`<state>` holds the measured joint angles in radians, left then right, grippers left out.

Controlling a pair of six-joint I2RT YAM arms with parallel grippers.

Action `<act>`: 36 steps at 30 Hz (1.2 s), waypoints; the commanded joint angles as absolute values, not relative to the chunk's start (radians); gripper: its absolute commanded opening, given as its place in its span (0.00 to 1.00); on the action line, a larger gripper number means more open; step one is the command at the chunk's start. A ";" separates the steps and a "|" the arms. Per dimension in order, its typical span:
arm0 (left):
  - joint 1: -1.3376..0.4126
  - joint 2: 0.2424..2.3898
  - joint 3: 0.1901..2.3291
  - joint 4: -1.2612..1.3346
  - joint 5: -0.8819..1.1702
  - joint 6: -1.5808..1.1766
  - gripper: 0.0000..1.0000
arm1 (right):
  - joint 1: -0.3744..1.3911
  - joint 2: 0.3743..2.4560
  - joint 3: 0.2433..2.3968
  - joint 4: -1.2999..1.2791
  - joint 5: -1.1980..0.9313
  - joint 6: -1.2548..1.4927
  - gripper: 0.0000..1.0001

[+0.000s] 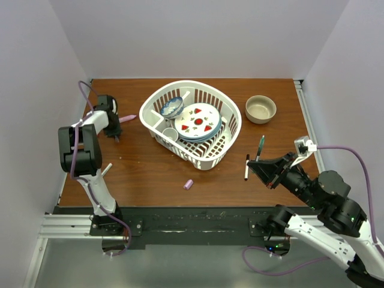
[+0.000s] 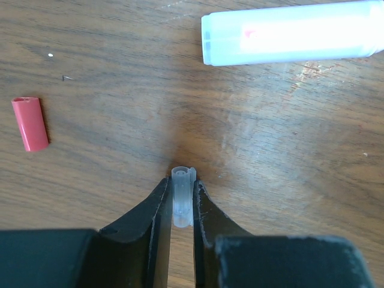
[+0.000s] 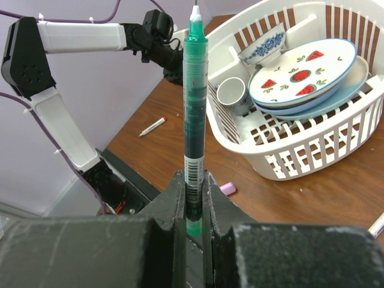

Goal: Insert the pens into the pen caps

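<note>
My right gripper (image 1: 257,165) (image 3: 193,180) is shut on a dark green pen (image 1: 260,147) (image 3: 195,102), held above the table with its white tip away from the jaws. A white pen (image 1: 246,167) lies just left of it. A lilac cap (image 1: 188,185) (image 3: 227,188) lies in front of the basket. My left gripper (image 1: 112,127) (image 2: 182,180), at the far left, is shut on a small translucent cap (image 2: 182,198) at the tabletop. A red cap (image 2: 30,123) lies to its left, and a pale, thick pen barrel (image 2: 294,33) (image 1: 127,119) lies beyond it. Another white pen (image 1: 106,170) (image 3: 153,126) lies by the left arm.
A white basket (image 1: 207,161) (image 3: 312,150) with plates, a bowl and a cup stands mid-table. A tan bowl (image 1: 261,109) sits at the back right. White walls close in the table's sides and back.
</note>
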<state>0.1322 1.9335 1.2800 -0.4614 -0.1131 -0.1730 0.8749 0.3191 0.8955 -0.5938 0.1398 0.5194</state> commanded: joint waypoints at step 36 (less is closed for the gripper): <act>-0.123 1.128 1.132 -0.253 0.512 -0.601 0.00 | 0.890 0.996 0.910 -0.013 -0.163 0.607 0.00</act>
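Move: The clear cap is already between the left fingers down at the table. The green pen it is meant for is about 52 cm to that hand's right, 26 cm back and 36 cm higher. The pink marker lies 8 cm ahead and 4 cm right of the left hand, the red cap 9 cm left and 1 cm ahead. From the right hand the clear cap is some 28 cm ahead, 50 cm left and 32 cm below; the purple cap sits 6 cm ahead, 18 cm left, 33 cm down. Still pinching the clear cap, the left hand first draws back about 4 cm low over the table, then climbs some 20 cm while swinging right towards the pen, its downward fingers tilting out to forward and right. The right hand keeps its grip on the green pen and carries it left to meet the cap, about 12 cm, with some forward travel and a slight dip, speeding up late. ##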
